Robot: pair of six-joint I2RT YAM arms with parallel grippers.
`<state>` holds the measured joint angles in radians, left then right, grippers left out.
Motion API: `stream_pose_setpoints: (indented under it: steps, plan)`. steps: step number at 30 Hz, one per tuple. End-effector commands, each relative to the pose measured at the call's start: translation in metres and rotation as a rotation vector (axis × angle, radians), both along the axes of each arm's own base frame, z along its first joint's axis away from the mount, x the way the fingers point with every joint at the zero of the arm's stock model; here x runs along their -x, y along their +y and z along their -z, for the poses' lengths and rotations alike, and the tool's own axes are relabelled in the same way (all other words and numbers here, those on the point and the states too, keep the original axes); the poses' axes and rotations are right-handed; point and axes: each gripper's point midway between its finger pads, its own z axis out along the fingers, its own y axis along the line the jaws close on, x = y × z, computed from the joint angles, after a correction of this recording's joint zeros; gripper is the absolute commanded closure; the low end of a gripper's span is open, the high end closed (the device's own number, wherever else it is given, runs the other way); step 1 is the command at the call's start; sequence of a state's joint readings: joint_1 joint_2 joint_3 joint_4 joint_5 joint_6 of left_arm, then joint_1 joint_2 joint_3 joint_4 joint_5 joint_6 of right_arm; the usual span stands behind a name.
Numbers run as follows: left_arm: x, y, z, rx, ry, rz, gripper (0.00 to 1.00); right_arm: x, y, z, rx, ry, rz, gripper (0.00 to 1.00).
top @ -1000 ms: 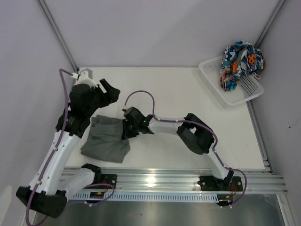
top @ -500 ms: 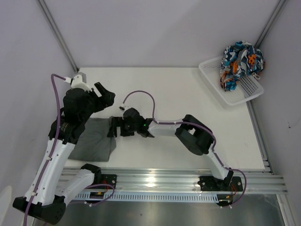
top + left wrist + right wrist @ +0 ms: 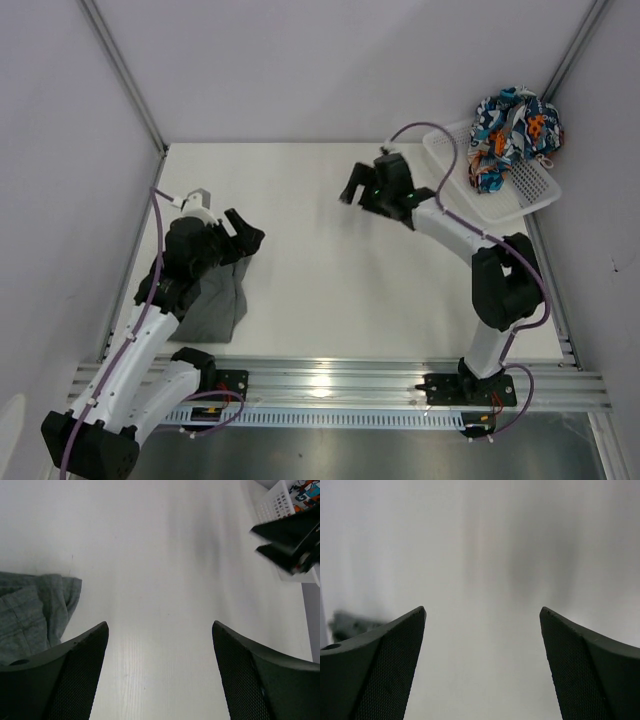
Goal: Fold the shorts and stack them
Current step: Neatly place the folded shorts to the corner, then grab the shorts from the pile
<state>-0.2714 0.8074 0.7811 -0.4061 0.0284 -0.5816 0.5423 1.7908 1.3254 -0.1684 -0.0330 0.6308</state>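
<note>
The dark grey shorts (image 3: 214, 303) lie folded on the table's front left; their edge shows in the left wrist view (image 3: 32, 614). My left gripper (image 3: 246, 240) (image 3: 159, 625) hovers just right of them, open and empty. The patterned shorts (image 3: 514, 128) sit bunched in the white mesh basket (image 3: 497, 204) at the back right. My right gripper (image 3: 352, 188) (image 3: 482, 610) hangs open and empty over bare table left of the basket. It also shows as a dark blurred shape in the left wrist view (image 3: 291, 539).
Grey walls with metal posts close in the table on three sides. An aluminium rail (image 3: 340, 385) with both arm bases runs along the near edge. A corner of the basket (image 3: 276, 502) appears in the left wrist view.
My right gripper opened, let go of the grey shorts and swung back and right toward the basket. My left gripper sank lower and came slightly nearer; the grey shorts now lie narrower.
</note>
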Motion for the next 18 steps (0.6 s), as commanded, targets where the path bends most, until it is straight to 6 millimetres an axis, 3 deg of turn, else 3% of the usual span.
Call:
stream_pose_setpoints:
  steps: [1,2,4,5,6,7,8,12,13,14,16,18]
  plan:
    - [-0.001,-0.013,-0.016,0.116,-0.112,0.036,0.14,-0.047,-0.119,-0.033,0.222,-0.057,0.343,0.05]
    - [0.001,-0.013,-0.002,0.117,-0.090,0.037,0.14,-0.062,-0.157,-0.038,0.219,-0.063,0.450,0.05]
    - [0.004,-0.014,0.004,0.126,-0.095,0.041,0.14,-0.082,-0.192,-0.058,0.195,-0.110,0.564,0.06]
    - [0.004,-0.014,0.005,0.125,-0.099,0.041,0.14,-0.092,-0.220,-0.064,0.193,-0.126,0.639,0.06]
    - [0.004,-0.014,0.006,0.126,-0.101,0.044,0.13,-0.100,-0.233,-0.061,0.206,-0.131,0.664,0.07]
    - [0.007,-0.015,0.012,0.123,-0.094,0.052,0.13,-0.114,-0.245,-0.076,0.197,-0.173,0.693,0.07]
    - [0.006,-0.015,0.011,0.122,-0.103,0.056,0.13,-0.123,-0.273,-0.079,0.210,-0.179,0.755,0.08]
    - [0.011,-0.014,0.019,0.111,-0.107,0.063,0.13,-0.161,-0.328,-0.071,0.294,-0.173,0.874,0.07]
    - [0.012,-0.009,0.031,0.097,-0.089,0.035,0.12,-0.178,-0.334,-0.070,0.298,-0.185,0.883,0.07]
    - [0.014,-0.007,0.028,0.108,-0.114,0.026,0.12,-0.184,-0.340,-0.071,0.308,-0.187,0.905,0.06]
    - [0.019,-0.004,0.048,0.109,-0.097,0.013,0.11,-0.196,-0.346,-0.059,0.333,-0.179,0.932,0.05]
    - [0.022,-0.006,0.052,0.135,-0.116,0.013,0.11,-0.209,-0.356,-0.078,0.357,-0.252,0.975,0.04]
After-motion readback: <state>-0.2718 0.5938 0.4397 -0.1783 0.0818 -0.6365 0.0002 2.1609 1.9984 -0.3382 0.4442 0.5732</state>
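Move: The patterned shorts heaped in the white basket lie about 50 cm to the right of the right gripper, some 25 cm farther forward and about 6 cm below it. The basket's own middle is roughly 44 cm to the right of that gripper, 19 cm ahead and 10 cm down. From the left gripper the patterned shorts are about 80 cm to the right, 39 cm ahead and 14 cm lower. Swing the open right gripper fast to the right, about 34 cm, and some 20 cm forward towards the patterned shorts in the basket, lifting it about 6 cm and turning it clockwise roughly 50 degrees so the fingers face the basket. Keep it wide open, touching nothing. Meanwhile sink the open left gripper about 5 cm, easing slightly back. ##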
